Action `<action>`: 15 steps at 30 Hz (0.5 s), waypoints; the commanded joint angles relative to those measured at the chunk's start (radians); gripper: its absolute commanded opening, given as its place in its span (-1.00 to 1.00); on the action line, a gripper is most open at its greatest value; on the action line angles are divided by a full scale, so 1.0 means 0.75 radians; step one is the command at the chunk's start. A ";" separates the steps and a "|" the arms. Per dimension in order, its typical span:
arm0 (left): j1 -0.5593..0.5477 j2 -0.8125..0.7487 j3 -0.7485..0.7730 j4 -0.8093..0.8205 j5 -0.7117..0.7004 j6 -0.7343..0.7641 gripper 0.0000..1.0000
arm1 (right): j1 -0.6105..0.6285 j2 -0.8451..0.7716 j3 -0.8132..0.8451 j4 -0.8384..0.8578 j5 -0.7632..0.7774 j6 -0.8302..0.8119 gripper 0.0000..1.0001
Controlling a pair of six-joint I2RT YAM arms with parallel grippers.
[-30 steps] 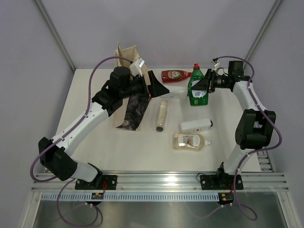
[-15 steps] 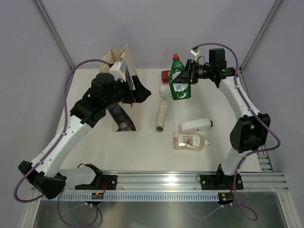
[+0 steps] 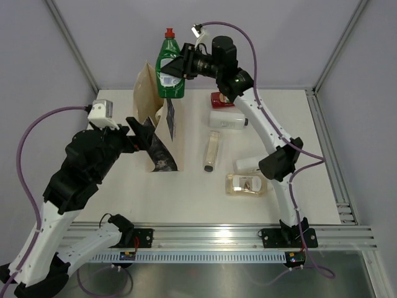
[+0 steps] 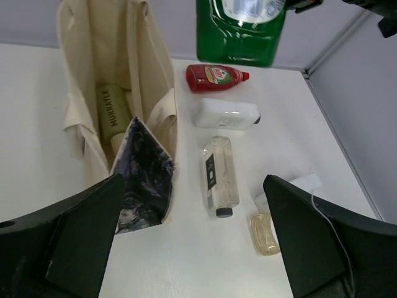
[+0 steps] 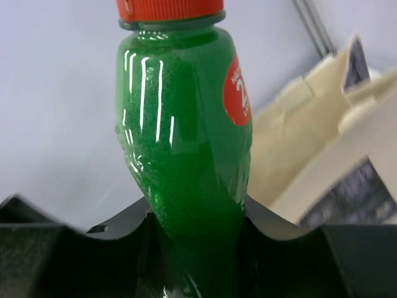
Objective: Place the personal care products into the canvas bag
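My right gripper (image 3: 181, 67) is shut on the green bottle (image 3: 169, 68), held upright high above the far edge of the canvas bag (image 3: 149, 93). The right wrist view shows the fingers clamping the green bottle (image 5: 186, 124) low on its body, with the bag (image 5: 310, 130) behind. The bag (image 4: 80, 93) stands open with a pale olive bottle (image 4: 113, 115) inside. My left gripper (image 3: 144, 135) is open and empty at the bag's near left side. On the table lie the red bottle (image 4: 214, 77), white bottle (image 4: 226, 113), slim clear bottle (image 4: 219, 175) and amber bottle (image 4: 265, 233).
A white bottle with a grey cap (image 3: 247, 164) lies partly under my right arm, right of the slim clear bottle (image 3: 212, 151). The amber bottle (image 3: 247, 184) lies nearest the front. Grey walls close the table at the back and both sides.
My right arm has carried the green bottle up and to the left, from the table's right side to above the bag. My left arm has drawn back from the bag toward the near left.
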 commanded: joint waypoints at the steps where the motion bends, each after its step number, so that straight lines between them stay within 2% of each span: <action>1: 0.001 -0.098 -0.041 -0.025 -0.179 0.015 0.98 | 0.107 0.113 0.310 0.237 0.269 0.074 -1.00; 5: 0.001 -0.186 -0.053 -0.076 -0.230 -0.006 0.98 | 0.210 0.187 0.268 0.409 0.557 -0.035 -1.00; 8: 0.001 -0.223 -0.055 -0.133 -0.261 -0.026 0.98 | 0.261 0.250 0.272 0.460 0.668 -0.131 -1.00; 11: 0.001 -0.246 -0.057 -0.164 -0.273 -0.042 0.97 | 0.275 0.265 0.256 0.511 0.723 -0.196 -1.00; 15: 0.001 -0.268 -0.080 -0.186 -0.293 -0.055 0.98 | 0.275 0.214 0.115 0.566 0.756 -0.329 -1.00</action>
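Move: The canvas bag's mouth lies about 11 cm to the left of the right gripper, level with it fore and aft and some 13 cm below. On the table about 40 cm below this hand, the clear bottle lies roughly 12 cm to its right and level with it, and the white bottle about 20 cm to its right and 15 cm ahead. From the left gripper the bag's mouth is some 18 cm ahead, 2 cm left and 9 cm lower. Carry the green bottle left about 11 cm to the canvas bag's mouth with the right gripper, keeping the grip and sinking some 8 cm as you arrive; turn the wrist clockwise a little over 10 degrees while rolling it to bring the cap end up. Draw the open left gripper about 7 cm left and back, away from the bag, turning it 10 degrees counter-clockwise. ##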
